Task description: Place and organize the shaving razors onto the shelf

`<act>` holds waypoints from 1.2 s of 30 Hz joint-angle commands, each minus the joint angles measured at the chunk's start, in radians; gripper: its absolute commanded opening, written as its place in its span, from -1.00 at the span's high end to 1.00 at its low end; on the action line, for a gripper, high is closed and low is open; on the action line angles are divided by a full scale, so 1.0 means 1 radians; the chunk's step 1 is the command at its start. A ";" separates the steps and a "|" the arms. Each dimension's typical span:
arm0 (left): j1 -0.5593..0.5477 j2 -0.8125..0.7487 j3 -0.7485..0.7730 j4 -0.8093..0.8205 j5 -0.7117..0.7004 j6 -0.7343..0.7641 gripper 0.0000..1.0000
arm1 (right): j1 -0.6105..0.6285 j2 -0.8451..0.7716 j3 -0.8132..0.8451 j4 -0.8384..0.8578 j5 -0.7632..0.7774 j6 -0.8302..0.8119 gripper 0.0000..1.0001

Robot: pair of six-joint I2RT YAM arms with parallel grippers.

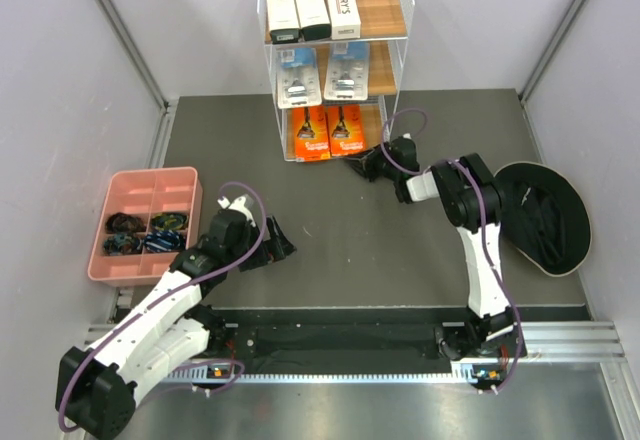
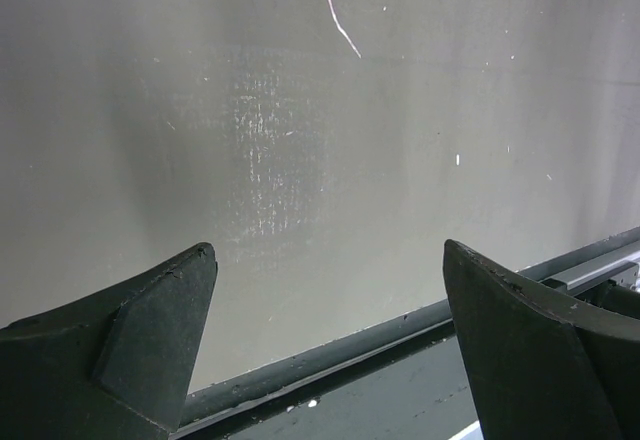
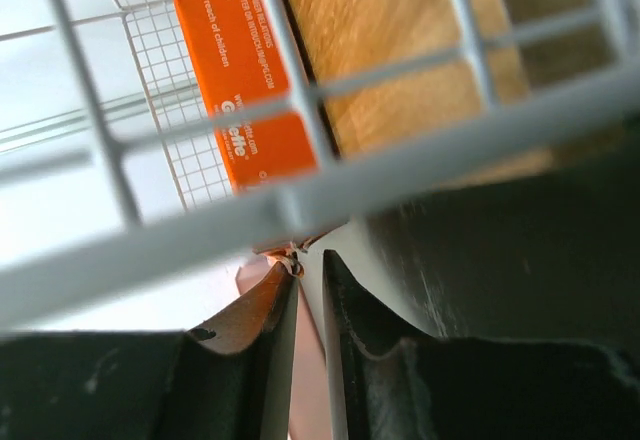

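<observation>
The shelf (image 1: 385, 10) stands at the back centre. Three long white boxes (image 1: 311, 7) lie on its top tier, the right one marked HARRY'S (image 1: 342, 6). Two blue blister packs (image 1: 298, 75) fill the middle tier and two orange cards (image 1: 309, 132) the bottom one. My right gripper (image 1: 372, 163) sits low at the shelf's front right corner, beside the right orange card (image 3: 235, 60). Its jaws (image 3: 308, 260) stand shut to a thin slit under a white wire (image 3: 330, 185), nothing between them. My left gripper (image 1: 280, 242) hangs wide open and empty (image 2: 325, 260) over the mat.
A pink compartment tray (image 1: 120, 195) with dark small items sits at the left edge, close to my left arm. A black round bag (image 1: 545, 215) lies at the right edge. Grey walls close in the dark mat (image 1: 350, 250) on three sides.
</observation>
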 commanded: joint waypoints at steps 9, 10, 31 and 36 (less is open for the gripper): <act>0.004 0.001 -0.007 0.045 0.017 0.005 -0.98 | 0.000 -0.066 -0.017 0.036 -0.016 -0.045 0.67; 0.004 0.001 -0.007 0.048 0.019 0.005 -0.98 | 0.000 -0.089 -0.040 0.041 -0.019 -0.054 0.66; 0.004 0.068 0.090 0.054 0.043 0.081 -0.98 | 0.004 -0.617 -0.295 -0.380 0.030 -0.476 0.29; 0.004 0.115 0.112 0.054 0.057 0.099 -0.98 | 0.004 -0.776 -0.330 -0.609 0.171 -0.652 -0.04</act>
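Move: The right orange razor pack on the bottom shelf has its middle about 9 cm ahead of the right hand, 1 cm left and level, its near end close to the fingertips. The left orange pack stands 8 cm to the left of it; a blister razor pack lies some 15 cm above it. From the left hand, the right orange pack is roughly 29 cm ahead, 14 cm right and 6 cm lower. Right hand lifts about 10 cm and draws back as far from the right orange pack, fingers opening halfway. ##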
